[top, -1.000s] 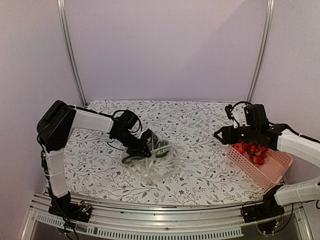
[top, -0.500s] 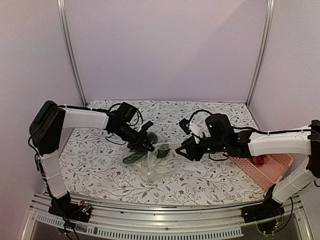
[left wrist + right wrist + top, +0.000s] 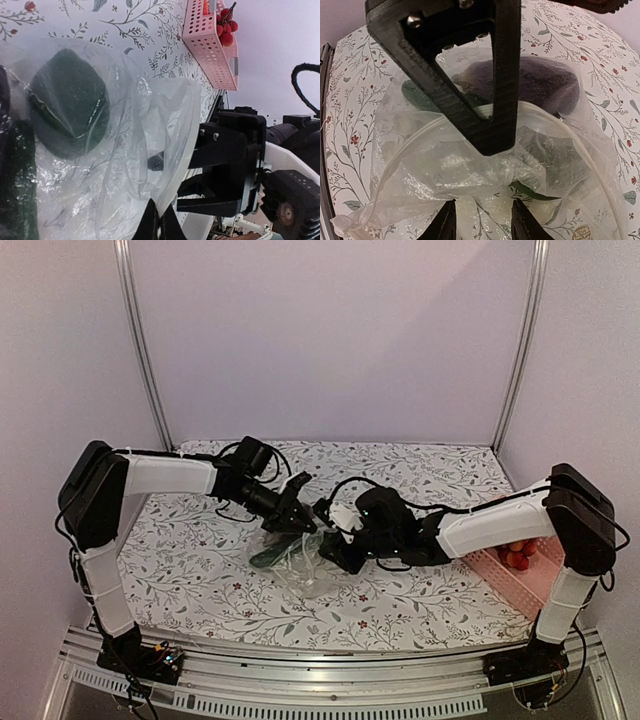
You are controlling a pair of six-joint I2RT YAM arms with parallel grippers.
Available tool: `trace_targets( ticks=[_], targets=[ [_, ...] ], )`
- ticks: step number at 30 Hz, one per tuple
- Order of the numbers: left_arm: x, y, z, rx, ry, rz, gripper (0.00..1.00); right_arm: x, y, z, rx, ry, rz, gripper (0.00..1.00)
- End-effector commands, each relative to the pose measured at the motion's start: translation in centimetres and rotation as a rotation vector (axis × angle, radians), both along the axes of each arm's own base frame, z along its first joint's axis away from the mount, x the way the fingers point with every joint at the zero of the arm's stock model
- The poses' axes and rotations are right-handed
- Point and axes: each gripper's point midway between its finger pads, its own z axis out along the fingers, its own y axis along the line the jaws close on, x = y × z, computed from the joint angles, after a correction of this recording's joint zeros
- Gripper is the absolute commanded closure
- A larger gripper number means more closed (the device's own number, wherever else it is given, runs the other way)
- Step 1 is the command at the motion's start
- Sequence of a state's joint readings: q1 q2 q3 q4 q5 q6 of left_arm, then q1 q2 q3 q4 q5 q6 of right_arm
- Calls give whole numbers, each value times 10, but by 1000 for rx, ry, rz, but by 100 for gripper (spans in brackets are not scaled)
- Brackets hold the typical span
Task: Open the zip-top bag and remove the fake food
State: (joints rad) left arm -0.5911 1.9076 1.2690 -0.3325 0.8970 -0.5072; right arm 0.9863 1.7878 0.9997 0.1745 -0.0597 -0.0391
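Observation:
The clear zip-top bag (image 3: 305, 565) lies mid-table with its mouth held up and open. My left gripper (image 3: 297, 521) is shut on the bag's upper zip edge (image 3: 172, 150), its fingertips (image 3: 159, 226) pinching the film. Inside the bag are fake food pieces: a dark purple eggplant (image 3: 540, 85), a dark green piece (image 3: 67, 115) and a long green cucumber (image 3: 267, 556). My right gripper (image 3: 331, 551) is at the bag's mouth, open. Its fingertips (image 3: 443, 222) stand apart over the bag's lower lip (image 3: 470, 165), with nothing clamped between them.
A pink lattice basket (image 3: 540, 585) stands at the right edge of the flowered table, with red fake fruits (image 3: 517, 555) in it. In the left wrist view the basket (image 3: 202, 45) lies beyond the bag. Both arms meet over the bag.
My right arm has swung from the pink basket leftward to the bag's mouth, its jaws narrowing. My left gripper has kept its hold and drawn the bag's edge up and to the right.

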Motion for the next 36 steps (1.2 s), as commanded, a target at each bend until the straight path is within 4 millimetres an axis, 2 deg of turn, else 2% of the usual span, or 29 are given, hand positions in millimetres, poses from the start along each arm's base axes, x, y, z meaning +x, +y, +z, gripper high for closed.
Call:
trace_targets(
  ticks=[1, 8, 10, 12, 16, 20, 24, 25, 31, 36],
  targets=[
    [14, 3, 12, -34, -22, 27, 100, 22, -2, -12, -20, -34, -105, 63],
    [33, 17, 7, 43, -65, 74, 97, 23, -15, -32, 9, 39, -189, 54],
    [33, 17, 10, 44, -77, 58, 90, 25, -18, -35, 26, 61, -201, 53],
    [34, 17, 16, 35, -98, 55, 77, 26, -19, -36, 42, 79, -209, 50],
    [47, 28, 36, 17, -145, 104, 61, 34, -22, -34, 74, 99, -232, 47],
    [81, 69, 36, 96, -183, 251, 54, 39, -23, -33, 90, 108, -248, 44],
    [113, 121, 17, 240, -195, 400, 50, 45, -23, -36, 91, 116, -263, 41],
    [115, 126, 12, 260, -192, 403, 49, 47, -23, -36, 95, 120, -269, 40],
    [121, 128, -19, 326, -173, 334, 48, 52, -21, -42, 119, 174, -285, 35],
    [131, 107, -29, 250, -162, 282, 47, 57, -24, -45, 134, 209, -310, 32]
  ],
)
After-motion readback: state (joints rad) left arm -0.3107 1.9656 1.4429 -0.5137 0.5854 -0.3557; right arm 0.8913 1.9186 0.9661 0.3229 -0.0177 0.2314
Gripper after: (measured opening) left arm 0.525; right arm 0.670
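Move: The left hand pinches the bag's rim. The eggplant's covered end of the bag, which it goes to next, lies about 8 cm ahead, 3 cm left and 8 cm below; the cucumber is 6 cm left and 2 cm ahead, 9 cm below. From the right hand at the bag's mouth, the avocado is roughly 9 cm ahead, 2 cm left and 6 cm below, the eggplant 12 cm ahead and 7 cm left, 7 cm below. Forward and to the left swings the left hand, some 18 cm in all, opening to about half and letting go of the bag's rim; it turns about 20 degrees counter-clockwise with its fingers tipping down, and finally sinks a little beyond the eggplant's outer left side. The right hand pushes about 5 cm forward and as far down, drifting slightly right, into the bag's mouth towards the avocado, turning clockwise, fingers spreading wider. ##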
